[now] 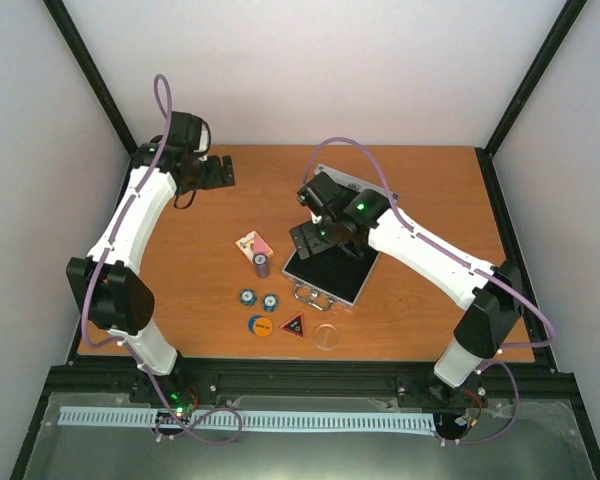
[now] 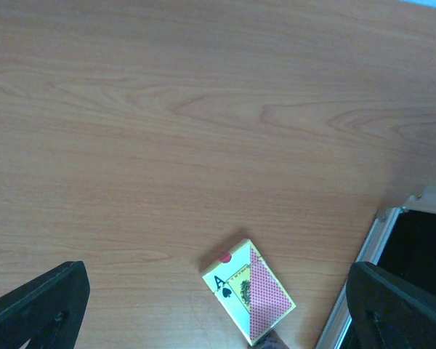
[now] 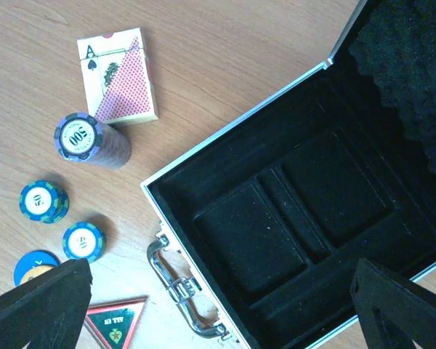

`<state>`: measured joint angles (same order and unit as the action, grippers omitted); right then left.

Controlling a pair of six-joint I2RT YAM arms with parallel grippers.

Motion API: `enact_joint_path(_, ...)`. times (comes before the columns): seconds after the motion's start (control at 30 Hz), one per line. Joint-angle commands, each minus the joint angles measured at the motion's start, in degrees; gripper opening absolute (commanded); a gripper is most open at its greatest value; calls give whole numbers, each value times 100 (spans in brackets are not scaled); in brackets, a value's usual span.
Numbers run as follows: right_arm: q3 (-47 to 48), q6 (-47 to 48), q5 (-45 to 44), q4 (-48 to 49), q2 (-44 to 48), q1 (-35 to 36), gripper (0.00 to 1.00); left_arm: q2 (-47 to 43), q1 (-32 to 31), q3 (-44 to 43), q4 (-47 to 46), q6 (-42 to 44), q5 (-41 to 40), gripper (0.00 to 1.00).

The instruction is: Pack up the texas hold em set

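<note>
The silver case [image 1: 352, 290] lies open mid-table, its black lining [image 3: 276, 233] empty, its metal handle [image 3: 178, 291] facing the near edge and its lid [image 1: 365, 185] raised behind. My right gripper [image 1: 310, 242] hovers open over the case's left side [image 3: 219, 275]. Left of the case lie the pink-white card pack [image 1: 252, 243] [image 3: 116, 76] and a tall chip stack [image 1: 263, 265] [image 3: 80, 137]. Two short chip piles [image 1: 247, 297] [image 1: 270, 301], an orange disc [image 1: 261, 325], a black-red triangle [image 1: 293, 325] and a clear disc [image 1: 327, 336] sit nearer. My left gripper [image 1: 218, 172] hangs open and empty at the back left, with the card pack [image 2: 248, 299] in its view.
The wooden table [image 1: 190, 290] ends in black frame rails on each side [image 1: 495, 190]. Egg-crate foam [image 3: 414, 65] lines the raised lid. The case's aluminium edge [image 2: 363, 262] shows at the right of the left wrist view.
</note>
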<state>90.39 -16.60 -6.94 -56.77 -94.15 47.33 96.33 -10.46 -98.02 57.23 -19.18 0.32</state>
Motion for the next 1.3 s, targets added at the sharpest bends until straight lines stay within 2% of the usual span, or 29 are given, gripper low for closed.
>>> enact_joint_path(0.0, 236, 1, -131, 84, -86, 66, 100, -36, 9, -450, 203, 242, -81, 100)
enact_joint_path(0.23, 250, 97, 203, 285, -206, 66, 100, -254, 11, -207, 170, 308, -133, 100)
enact_joint_path(0.43, 818, 230, 391, -75, -723, 66, 92, -388, 9, -71, 93, 176, -56, 100)
enact_joint_path(0.8, 1136, 398, 1034, 26, -1706, 421, 85, -581, 9, 213, -62, 169, -121, 100)
enact_joint_path(1.0, 1598, 513, 1338, 54, -2259, 575, 76, -621, 9, 309, -107, 107, 122, 100)
enact_joint_path(1.27, 1787, 584, 1622, 79, -2731, 584, 76, -607, 13, 396, -139, 58, 187, 100)
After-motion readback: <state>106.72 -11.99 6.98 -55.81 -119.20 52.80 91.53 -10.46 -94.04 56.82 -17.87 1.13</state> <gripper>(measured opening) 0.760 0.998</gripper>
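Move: The open right hand hovers over the case, whose tray has its middle about 3 cm to the right, 2 cm ahead and 20 cm below. The 500 chip stack stands some 13 cm left, 2 cm ahead and 17 cm down. Beyond that stack, the card box is 6 cm farther out and 2 cm more left; a 50 chip stack stands 7 cm nearer and 2 cm left of it. From the left hand, the 500 stack lies about 11 cm back, 6 cm right and 21 cm below. Nothing is touched yet: the right hand heads for the 500 chip stack, leaving the case and sweeping left about 12 cm, at first level, then sinking some 8 cm on a slant. The wrist swings counter-clockwise and tips more steeply down, roughly 15 degrees each, while the fingers narrow by about a quarter, still open. The empty left hand eases back some 2 cm. ##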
